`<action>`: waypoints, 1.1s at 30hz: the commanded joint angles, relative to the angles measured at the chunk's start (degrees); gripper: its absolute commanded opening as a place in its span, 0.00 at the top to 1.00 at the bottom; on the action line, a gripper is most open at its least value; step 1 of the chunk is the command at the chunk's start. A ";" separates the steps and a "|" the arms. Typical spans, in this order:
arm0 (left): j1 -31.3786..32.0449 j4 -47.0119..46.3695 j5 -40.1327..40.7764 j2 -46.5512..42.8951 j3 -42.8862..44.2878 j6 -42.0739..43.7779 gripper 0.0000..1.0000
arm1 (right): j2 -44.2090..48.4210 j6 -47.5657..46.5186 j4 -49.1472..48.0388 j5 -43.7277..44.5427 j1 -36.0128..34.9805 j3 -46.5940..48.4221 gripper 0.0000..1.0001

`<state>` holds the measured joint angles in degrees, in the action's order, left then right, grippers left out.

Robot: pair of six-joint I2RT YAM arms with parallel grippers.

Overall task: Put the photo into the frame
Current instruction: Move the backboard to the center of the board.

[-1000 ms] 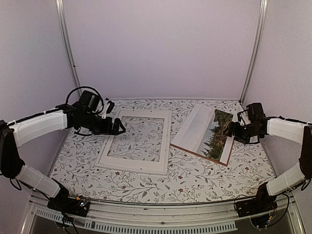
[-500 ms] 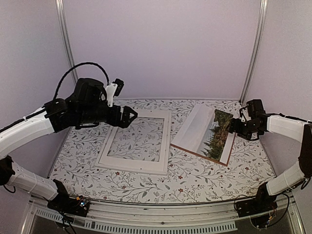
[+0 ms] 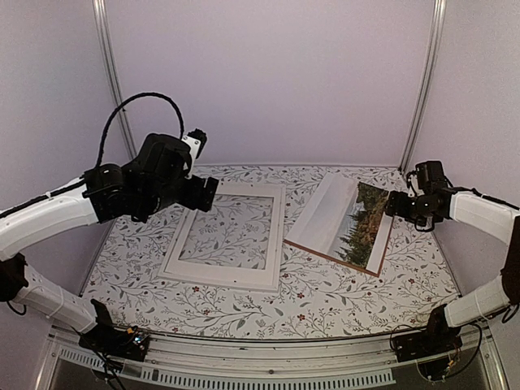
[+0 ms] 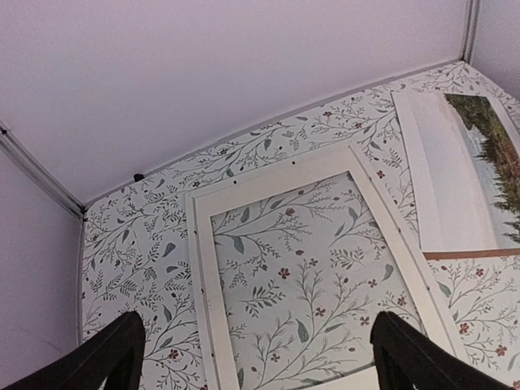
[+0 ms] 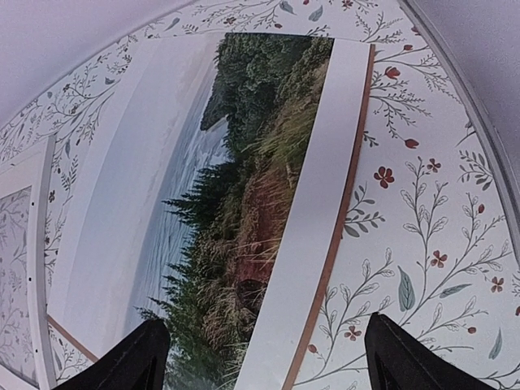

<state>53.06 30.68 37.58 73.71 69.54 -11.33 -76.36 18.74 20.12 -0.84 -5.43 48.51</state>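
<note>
The frame (image 3: 277, 237) lies flat left of centre, thin and white, with the floral table showing through its pane. In the left wrist view the frame (image 4: 203, 268) sits below my left gripper (image 4: 256, 357), which is open and empty. That gripper (image 3: 203, 193) hovers above the frame's far left corner. The photo (image 3: 345, 219) lies picture up to the right, on a brown backing panel (image 3: 331, 257). My right gripper (image 3: 398, 205) is at the photo's right edge, open. Through the right wrist camera my right gripper (image 5: 272, 357) stands over the photo (image 5: 244, 162), with nothing between the fingers.
The brown backing panel (image 5: 337, 236) sticks out as a thin strip past the photo's edge. Floral-patterned table (image 3: 325, 301) spreads around both pieces. White walls and metal posts (image 3: 422, 81) close the back and sides.
My left arm has risen from the frame's left edge to well above it. My right gripper has drawn back slightly to the right from the photo's edge and opened a little more.
</note>
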 commanded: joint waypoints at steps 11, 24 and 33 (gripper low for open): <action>-3.40 -11.05 -20.25 22.13 11.91 -0.09 0.00 | -11.60 -1.06 -4.73 -0.66 1.03 8.04 0.13; -3.66 -4.52 -24.58 45.97 37.63 2.90 0.00 | -10.43 -4.89 -4.21 -3.33 1.08 6.87 0.11; -4.18 0.96 -36.93 60.04 52.19 2.65 0.01 | -12.70 -2.81 -1.94 -5.96 1.09 3.99 0.13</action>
<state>49.69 27.29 7.75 128.35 115.48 -9.02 -88.29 14.79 16.69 -4.16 -4.49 54.43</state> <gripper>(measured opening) 0.993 0.872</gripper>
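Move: The backboard, with the photo lying on it, has its middle about 41 cm to the left hand's right, 8 cm ahead and some 28 cm below. The frame lies almost under that hand, roughly 3 cm ahead and 4 cm right. From the right hand, the backboard's middle is about 12 cm left, 4 cm ahead and 12 cm below. Left hand sweeps about 23 cm right, 12 forward and down, towards the backboard; right eases 4 cm forward. ##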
